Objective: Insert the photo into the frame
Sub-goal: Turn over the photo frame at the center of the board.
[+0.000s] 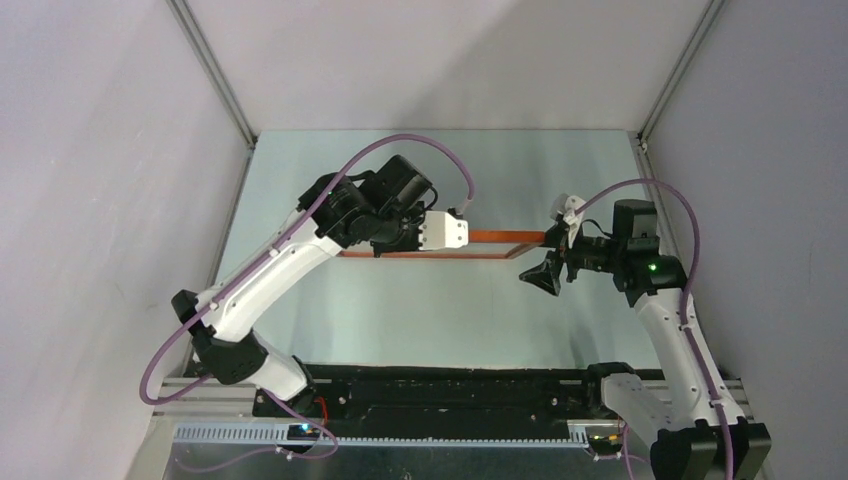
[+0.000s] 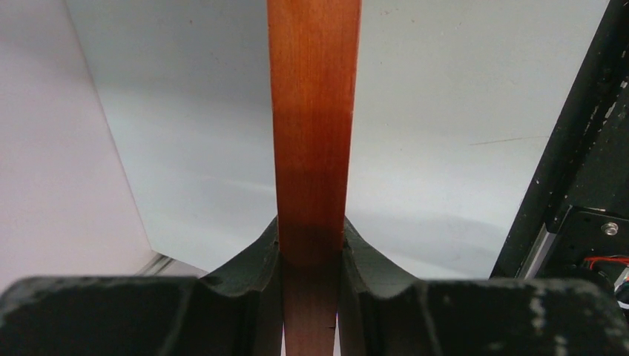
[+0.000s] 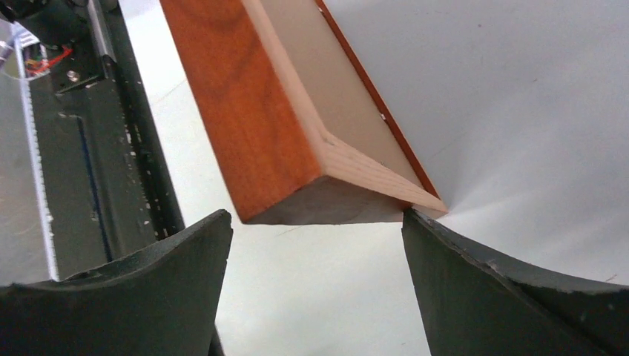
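Observation:
The frame (image 1: 500,238) is an orange-brown wooden rectangle, tipped up so the top view shows it almost edge-on near the table's middle. My left gripper (image 1: 455,236) is shut on one of its mouldings; in the left wrist view the wood (image 2: 313,111) runs straight up from between my left gripper (image 2: 311,230). My right gripper (image 1: 555,255) stands open at the frame's right end. In the right wrist view the frame's corner (image 3: 252,111) hangs just ahead of my right gripper (image 3: 314,219), its right fingertip (image 3: 415,222) at the corner's edge. Nothing fills the frame's inside. The photo is out of view.
A black rail (image 1: 450,390) runs along the near edge between the arm bases. Grey enclosure walls and metal posts (image 1: 215,70) bound the pale table (image 1: 430,320) on the left, right and back.

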Controlling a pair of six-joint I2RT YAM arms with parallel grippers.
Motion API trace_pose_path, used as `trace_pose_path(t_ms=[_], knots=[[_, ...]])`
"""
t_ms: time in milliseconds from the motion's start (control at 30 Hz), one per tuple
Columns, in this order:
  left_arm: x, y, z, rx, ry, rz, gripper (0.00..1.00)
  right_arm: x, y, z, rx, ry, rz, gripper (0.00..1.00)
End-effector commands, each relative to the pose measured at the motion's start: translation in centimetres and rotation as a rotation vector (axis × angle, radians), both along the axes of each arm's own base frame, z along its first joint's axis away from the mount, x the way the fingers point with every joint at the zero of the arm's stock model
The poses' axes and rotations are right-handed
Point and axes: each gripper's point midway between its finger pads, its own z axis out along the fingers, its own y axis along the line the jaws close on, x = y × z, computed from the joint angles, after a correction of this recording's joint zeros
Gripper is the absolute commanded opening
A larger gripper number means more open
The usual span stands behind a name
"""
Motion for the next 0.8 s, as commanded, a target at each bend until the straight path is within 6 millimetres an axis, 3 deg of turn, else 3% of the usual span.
trace_pose_path(t_ms=[0,267,667,767], knots=[[1.1,-2.0,3.9,-0.166,-0.088,-0.004,0.00,0.7,1.8,1.0,0.001,-0.095,0.052,0.87],[1.2,-1.8,3.5,-0.165,-0.070,0.003,0.00,0.9,3.2,0.3,-0.008,-0.105,0.111,0.78],[2.2,-1.3,2.6,-0.132,-0.059,0.017,0.00,0.3,3.1,0.1,-0.001,-0.094,0.140,0.47],[2.3,-1.5,2.3,-0.123,-0.049,0.016,0.00,0.3,3.1,0.2,0.000,-0.100,0.141,0.49]])
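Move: The right hand, open and empty, has the raised photo frame's right end just off its fingertips: about 3 cm to its left, 2 cm ahead and 1 cm above. The left gripper, still pinching the frame's top rail, is roughly 26 cm to the right hand's left, 2 cm ahead and some 4 cm higher. From the left hand that right end lies about 23 cm to the right, level fore and aft, some 3 cm lower. Forward by nearly 3 cm and a little left, the right hand shifts to bring its fingers in line with the frame's right end, rolling slightly and closing from almost fully open to about half. It has not clamped down yet. The left hand keeps its pinch on the top rail and carries the frame about 2 cm left. ##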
